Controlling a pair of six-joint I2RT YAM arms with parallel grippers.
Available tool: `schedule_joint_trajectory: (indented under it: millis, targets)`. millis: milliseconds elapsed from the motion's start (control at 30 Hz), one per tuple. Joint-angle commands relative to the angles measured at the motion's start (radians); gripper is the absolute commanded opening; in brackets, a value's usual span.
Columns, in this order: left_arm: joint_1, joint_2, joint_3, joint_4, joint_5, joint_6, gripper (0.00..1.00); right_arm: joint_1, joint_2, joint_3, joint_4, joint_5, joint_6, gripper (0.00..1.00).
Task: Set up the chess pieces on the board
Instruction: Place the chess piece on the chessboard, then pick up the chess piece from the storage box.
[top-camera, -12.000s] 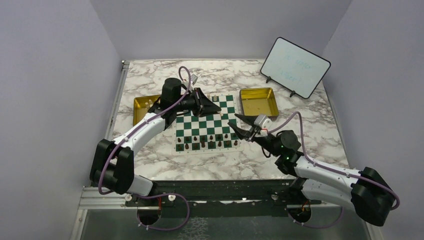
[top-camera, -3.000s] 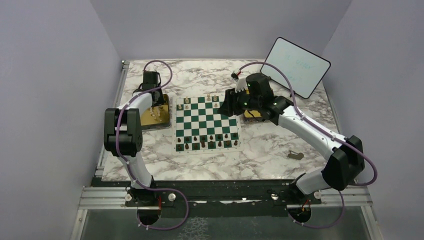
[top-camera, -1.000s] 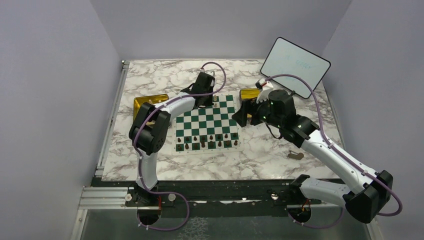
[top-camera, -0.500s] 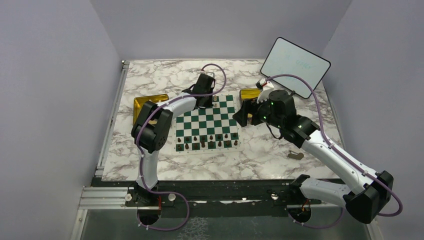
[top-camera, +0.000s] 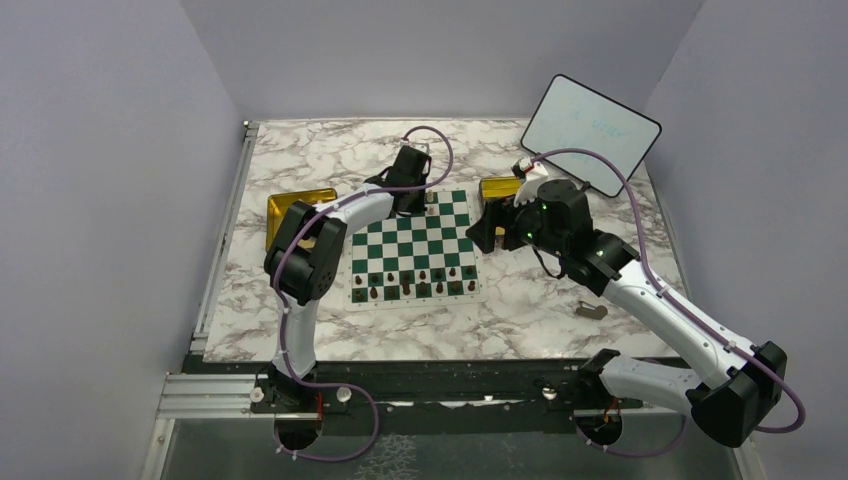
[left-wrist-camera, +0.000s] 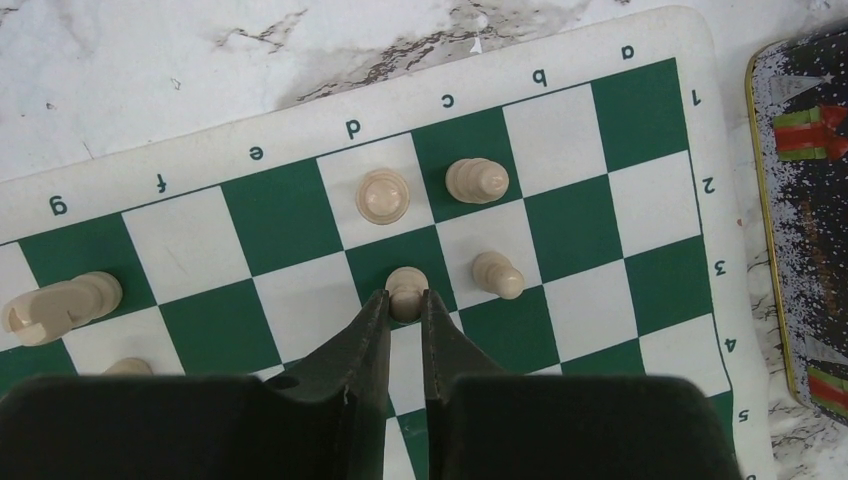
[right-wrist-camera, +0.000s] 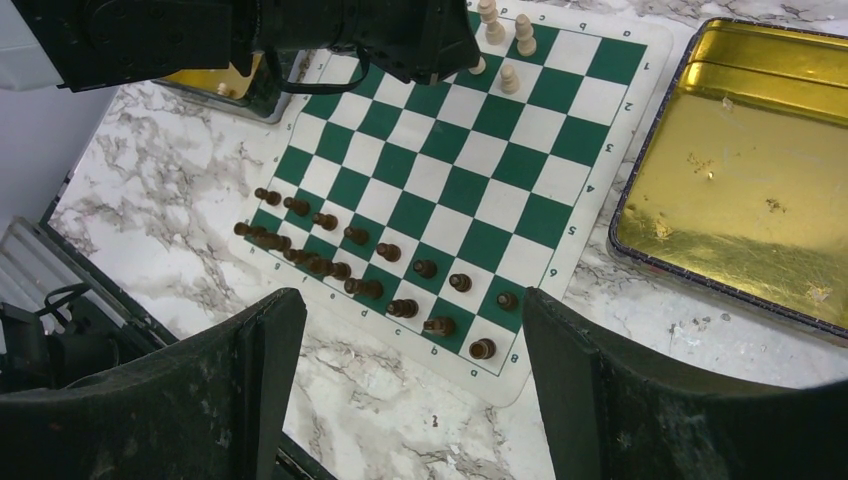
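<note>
The board (top-camera: 405, 247) is a green and white checked mat in the middle of the table. Dark chess pieces (top-camera: 412, 282) fill its two near rows, also visible in the right wrist view (right-wrist-camera: 350, 262). At the far edge, my left gripper (left-wrist-camera: 405, 298) is shut on a cream pawn (left-wrist-camera: 405, 283) that stands upright on a green square. Two cream pieces (left-wrist-camera: 383, 195) (left-wrist-camera: 476, 180) stand on the back row beside it, and another cream pawn (left-wrist-camera: 497, 274) on the neighbouring square. My right gripper (right-wrist-camera: 410, 298) hangs open and empty above the board's right side.
A gold tray (top-camera: 285, 210) with a few cream pieces lies left of the board, another gold tray (right-wrist-camera: 740, 170) to its right. A whiteboard (top-camera: 590, 133) stands at the back right. A small grey object (top-camera: 592, 310) lies on the marble near the right.
Over the last seconds my left gripper came from the left tray to the board's far edge, and the right gripper drew back from there. In the last second both arms barely moved.
</note>
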Motion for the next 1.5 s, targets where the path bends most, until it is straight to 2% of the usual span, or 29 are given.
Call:
schedule_joint_trajectory:
  millis: [0, 300, 433, 800, 1067, 1267, 1467]
  targets:
    - [-0.005, 0.026, 0.038, -0.018, -0.017, 0.005, 0.16, -0.006, -0.016, 0.007, 0.003, 0.024, -0.01, 0.84]
    - [-0.006, 0.039, 0.048, -0.03, -0.01, 0.009, 0.18, -0.006, -0.017, -0.001, 0.007, 0.023, -0.007, 0.85]
    - [-0.006, 0.04, 0.05, -0.035, -0.016, 0.011, 0.23, -0.006, -0.019, -0.005, 0.007, 0.021, -0.006, 0.85]
    - [-0.006, 0.018, 0.101, -0.092, -0.012, 0.017, 0.29, -0.006, -0.016, -0.021, 0.023, 0.021, -0.001, 0.85]
    - [-0.004, -0.084, 0.111, -0.128, -0.002, 0.008, 0.31, -0.006, -0.006, -0.032, 0.03, 0.01, 0.01, 0.85]
    - [0.008, -0.17, 0.099, -0.173, -0.008, -0.002, 0.35, -0.006, -0.009, -0.034, 0.031, 0.002, 0.025, 0.87]
    - [0.072, -0.297, 0.001, -0.198, -0.065, -0.001, 0.38, -0.006, -0.012, -0.042, 0.036, -0.013, 0.03, 0.87]
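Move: The pale pawn stands between the left fingertips on d2, its middle about 2 cm below the hand point. A second pawn is 3 cm to its right and level with it; the d1 piece is 3 cm straight ahead of it, the c1 piece 3 cm ahead and 3 cm right, and the knight 3 cm ahead and 9 cm left. From the right hand the held pawn lies roughly 18 cm ahead, 11 cm left and 20 cm below. The pawn on d2 is let go: the left fingers, still closed about its head, ease open while the hand stays over the square and settles about 1 cm lower. Then, speeding up, the left hand lifts some 10 cm nearly straight up off the pawn, drifting slightly left at the end, its fingers opening a little more and tipping up about 5 degrees. ##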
